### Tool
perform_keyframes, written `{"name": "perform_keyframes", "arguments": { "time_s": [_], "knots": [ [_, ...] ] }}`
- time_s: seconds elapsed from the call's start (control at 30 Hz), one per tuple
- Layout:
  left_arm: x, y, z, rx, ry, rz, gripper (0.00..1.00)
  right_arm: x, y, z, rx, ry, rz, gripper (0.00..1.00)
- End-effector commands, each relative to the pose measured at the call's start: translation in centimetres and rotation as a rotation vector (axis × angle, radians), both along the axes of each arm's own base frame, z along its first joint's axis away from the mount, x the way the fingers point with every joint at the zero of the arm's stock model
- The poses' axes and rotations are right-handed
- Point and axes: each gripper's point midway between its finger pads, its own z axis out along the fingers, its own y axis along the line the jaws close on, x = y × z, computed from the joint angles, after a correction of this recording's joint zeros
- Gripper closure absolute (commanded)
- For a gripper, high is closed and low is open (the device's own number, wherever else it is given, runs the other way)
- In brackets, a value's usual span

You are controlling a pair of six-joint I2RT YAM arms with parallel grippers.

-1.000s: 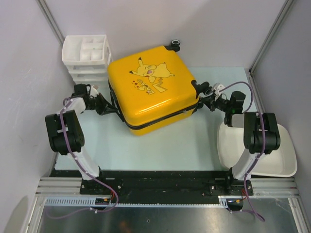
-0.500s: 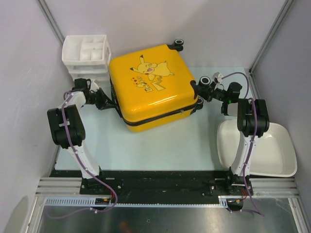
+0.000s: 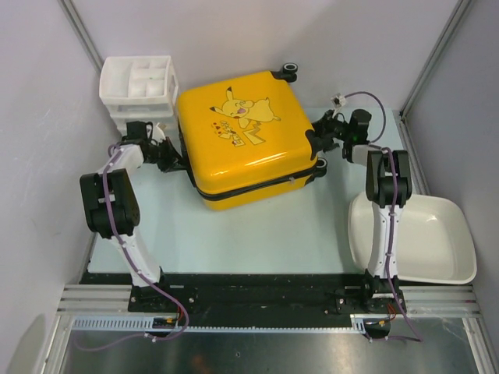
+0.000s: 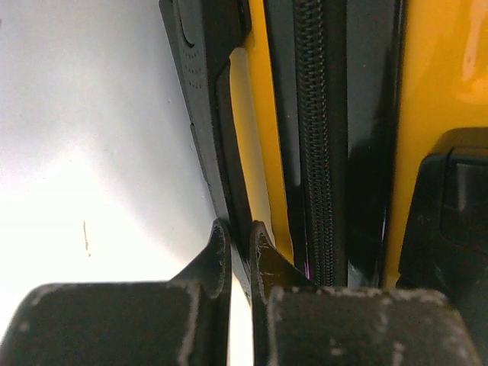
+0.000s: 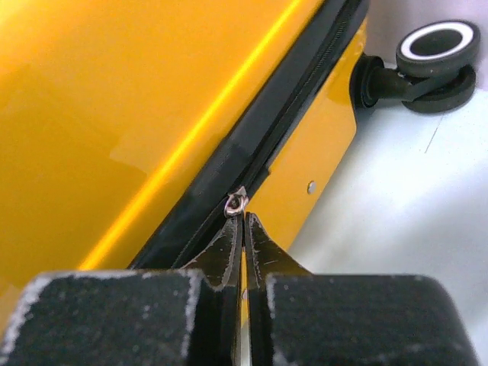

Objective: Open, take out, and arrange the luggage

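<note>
The luggage (image 3: 248,134), yellow with a cartoon print, lies flat on the table with its lid up and a black wheel (image 3: 291,70) at the far corner. My left gripper (image 3: 173,160) is at its left side. In the left wrist view this gripper (image 4: 240,244) is shut on the thin black side handle (image 4: 206,91), next to the zipper track (image 4: 313,152). My right gripper (image 3: 321,140) is at the right side. In the right wrist view it (image 5: 242,223) is shut on the metal zipper pull (image 5: 235,203), on the black zipper band with a wheel (image 5: 436,57) beyond.
A white plastic drawer unit (image 3: 139,89) stands at the far left, almost touching the suitcase. A white tub (image 3: 425,238) sits at the near right beside the right arm's base. Grey walls close in at the back and on both sides.
The right arm has swung toward the back along the suitcase's right side with the zipper pull in its grip. The left gripper moved slightly farther back. The suitcase shifted a little.
</note>
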Motion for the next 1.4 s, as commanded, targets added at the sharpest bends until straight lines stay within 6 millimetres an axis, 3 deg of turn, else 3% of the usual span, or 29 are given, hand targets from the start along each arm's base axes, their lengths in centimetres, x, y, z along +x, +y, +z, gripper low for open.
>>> {"name": "perform_keyframes", "arguments": {
  "time_s": [0.0, 0.03, 0.1, 0.13, 0.23, 0.27, 0.37, 0.47, 0.5, 0.57, 0.6, 0.63, 0.8, 0.97, 1.0, 1.07, 1.2, 1.23, 1.3, 1.33, 1.37],
  "knots": [
    [2.9, -2.2, 0.8, 0.099, -0.197, -0.113, 1.0, 5.3, -2.2, 4.2, 0.086, 0.035, -0.211, 1.0],
    [2.9, -2.4, 0.7, 0.089, -0.192, -0.114, 1.0, 5.0, -0.5, 3.4, 0.082, 0.079, -0.188, 1.0],
    [2.8, -2.4, 0.9, 0.085, -0.195, -0.114, 1.0, 4.6, 0.5, 3.5, 0.087, 0.12, -0.165, 0.99],
    [2.8, -2.3, 1.5, 0.081, -0.207, -0.113, 0.98, 4.3, 0.6, 2.9, 0.085, 0.165, -0.164, 0.83],
    [2.3, -1.9, 2.7, 0.056, -0.227, -0.109, 0.65, 3.0, 0.0, 2.3, 0.077, 0.241, -0.173, 0.52],
    [2.0, -1.6, 3.1, 0.041, -0.235, -0.109, 0.46, 2.4, -0.6, 2.5, 0.074, 0.253, -0.185, 0.49],
    [1.1, -0.3, 4.6, 0.027, -0.264, -0.089, 0.18, 1.2, -1.3, 2.6, 0.066, 0.313, -0.199, 0.4],
    [-0.3, 0.5, 6.2, -0.009, -0.295, -0.082, 0.08, -0.6, -1.2, 1.0, 0.054, 0.407, -0.187, 0.29],
    [-0.7, 0.7, 7.3, -0.014, -0.321, -0.079, 0.07, -1.5, -1.1, 0.8, 0.057, 0.431, -0.181, 0.27],
    [-1.7, 1.5, 7.7, -0.02, -0.331, -0.065, 0.07, -2.8, -0.9, 0.8, 0.066, 0.458, -0.15, 0.25],
    [-2.3, 1.5, 8.7, -0.031, -0.355, -0.07, 0.07, -3.4, -0.6, 2.0, 0.07, 0.436, -0.131, 0.25],
    [-2.8, 1.9, 9.1, -0.038, -0.365, -0.063, 0.07, -4.7, -0.1, 1.2, 0.068, 0.458, -0.109, 0.25],
    [-5.0, 1.2, 12.0, -0.064, -0.436, -0.086, 0.07, -9.0, 2.0, 2.8, 0.047, 0.448, 0.022, 0.25],
    [-4.1, 0.3, 13.9, -0.11, -0.468, -0.113, 0.06, -14.1, 3.6, 3.3, 0.0, 0.458, 0.134, 0.25],
    [-3.7, 0.0, 13.6, -0.123, -0.455, -0.12, 0.07, -15.2, 3.5, 2.9, -0.018, 0.469, 0.147, 0.25],
    [-3.1, -1.8, 14.6, -0.138, -0.482, -0.18, 0.07, -17.4, 3.6, 2.9, -0.034, 0.478, 0.172, 0.25],
    [-2.3, -6.1, 14.4, -0.176, -0.471, -0.293, 0.07, -21.2, 2.6, 2.2, -0.081, 0.524, 0.186, 0.25],
    [-2.3, -8.1, 14.8, -0.185, -0.479, -0.343, 0.08, -21.7, 2.2, 2.2, -0.092, 0.507, 0.187, 0.25],
    [-1.6, -9.9, 13.7, -0.191, -0.455, -0.378, 0.09, -22.6, 0.9, 2.5, -0.099, 0.511, 0.161, 0.24],
    [-1.6, -12.2, 14.2, -0.199, -0.47, -0.433, 0.11, -22.7, 0.4, 2.6, -0.121, 0.475, 0.156, 0.24],
    [-0.9, -13.0, 12.9, -0.203, -0.441, -0.446, 0.11, -22.9, -0.1, 2.5, -0.14, 0.461, 0.149, 0.24]
  ]
}}
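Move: The left fingers are still shut on the suitcase's black handle. The suitcase's middle lies about 24 cm to this hand's right, 10 cm ahead and about level; the lid's left edge is some 11 cm above, 3 cm ahead and 3 cm right. The white drawers stand some 25 cm ahead and 17 cm left. The right fingers still pinch the zipper pull; the near wheel corner lies about 12 cm straight back of them, the suitcase's middle 25 cm left and 5 cm back. Open both grippers: free the left from the handle, ease it left and back, lift about 13 cm while tilting the fingers up some 25 degrees, then swing it forward and right onto the lid's left edge. Let the right go of the zipper pull after a short nudge forward, then draw it back about 20 cm along the wheel side, fingers tipping down, pushing the near wheel corner back. ##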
